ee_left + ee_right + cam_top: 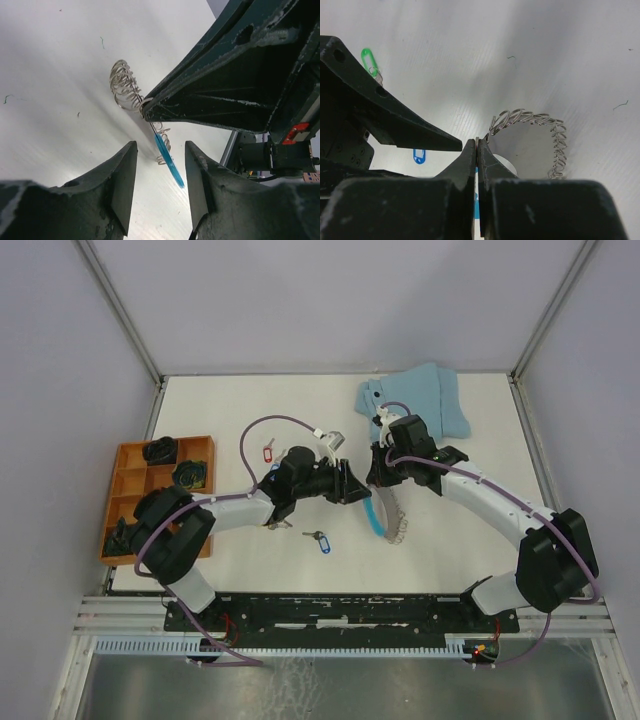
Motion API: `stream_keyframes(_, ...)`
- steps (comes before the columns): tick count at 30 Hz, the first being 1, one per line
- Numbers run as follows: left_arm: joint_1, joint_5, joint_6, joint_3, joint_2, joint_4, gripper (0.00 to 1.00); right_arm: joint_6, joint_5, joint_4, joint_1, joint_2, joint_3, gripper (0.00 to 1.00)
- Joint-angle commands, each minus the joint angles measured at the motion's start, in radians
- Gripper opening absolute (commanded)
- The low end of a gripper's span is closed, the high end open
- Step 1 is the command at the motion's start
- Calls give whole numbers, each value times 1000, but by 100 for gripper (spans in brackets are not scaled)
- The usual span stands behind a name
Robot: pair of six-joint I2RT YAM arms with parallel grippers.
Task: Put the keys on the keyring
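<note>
The keyring (388, 518), a coiled grey wire loop with a bright blue section, is held up over mid-table. My right gripper (477, 143) is shut on the wire's end where it meets the blue section, and the coil (532, 119) arcs away to the right. My left gripper (161, 146) is open just left of it. The blue section (168, 161) runs into the gap between its fingers without touching them. A key with a blue tag (321, 541) lies in front of the arms and one with a red tag (267, 452) behind the left arm. A green tag (369, 60) shows in the right wrist view.
An orange compartment tray (128, 480) holding dark parts sits at the left edge. A folded light-blue cloth (420, 400) lies at the back right. The two grippers stand close together, tip to tip, over the middle of the table.
</note>
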Motion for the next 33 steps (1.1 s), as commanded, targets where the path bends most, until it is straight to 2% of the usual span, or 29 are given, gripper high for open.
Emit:
stream_keyframes(1, -5, 42, -3, 48, 33, 80, 48, 29, -17, 45, 10, -26, 25, 1)
stream_keyframes(7, -8, 62, -8, 49, 66, 108, 40, 56, -2, 50, 11, -13, 34, 2)
stream_keyframes(10, -7, 58, 16, 49, 69, 97, 32, 56, -3, 52, 10, -11, 36, 3)
stream_keyframes(14, -7, 10, 132, 82, 51, -35, 16, 41, 8, 32, 11, -29, 39, 4)
stream_keyframes(17, -7, -31, 260, 120, 30, -157, 3, 24, 8, 20, 11, -49, 39, 9)
stream_keyframes(23, -6, -17, 480, 179, 13, -302, 3, -49, 18, -69, 9, -88, 82, 29)
stream_keyframes(28, -7, 72, 683, 266, 45, -472, 3, -150, 36, -149, -19, -149, 122, 43)
stream_keyframes(33, -2, 159, 866, 364, 84, -637, 3, -256, -106, -188, -118, -179, 113, 55)
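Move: The keyring hangs from the right hand's shut fingertips; the middle of its blue clasp is about 2 cm back, 2 cm right and 3 cm below the half-open left hand. From the left hand, the keyring's metal coil hangs some 5 cm right, 2 cm back and 5 cm down, and the blue-tagged key lies roughly 10 cm left, 9 cm back and 13 cm down. From the right hand, the clasp is about 6 cm back, straight below and 5 cm down. While the right hand keeps the keyring almost still, the left hand sinks about 2 cm and eases slightly right, its half-open fingers shutting on the blue clasp near the coil end. Once they have closed, the right fingers open to about half and let go, then that hand lifts some 6 cm and draws a little right, as the left rises just under 3 cm with the clasp still pinched and rolls about 30 degrees clockwise, seen from behind its wrist. ##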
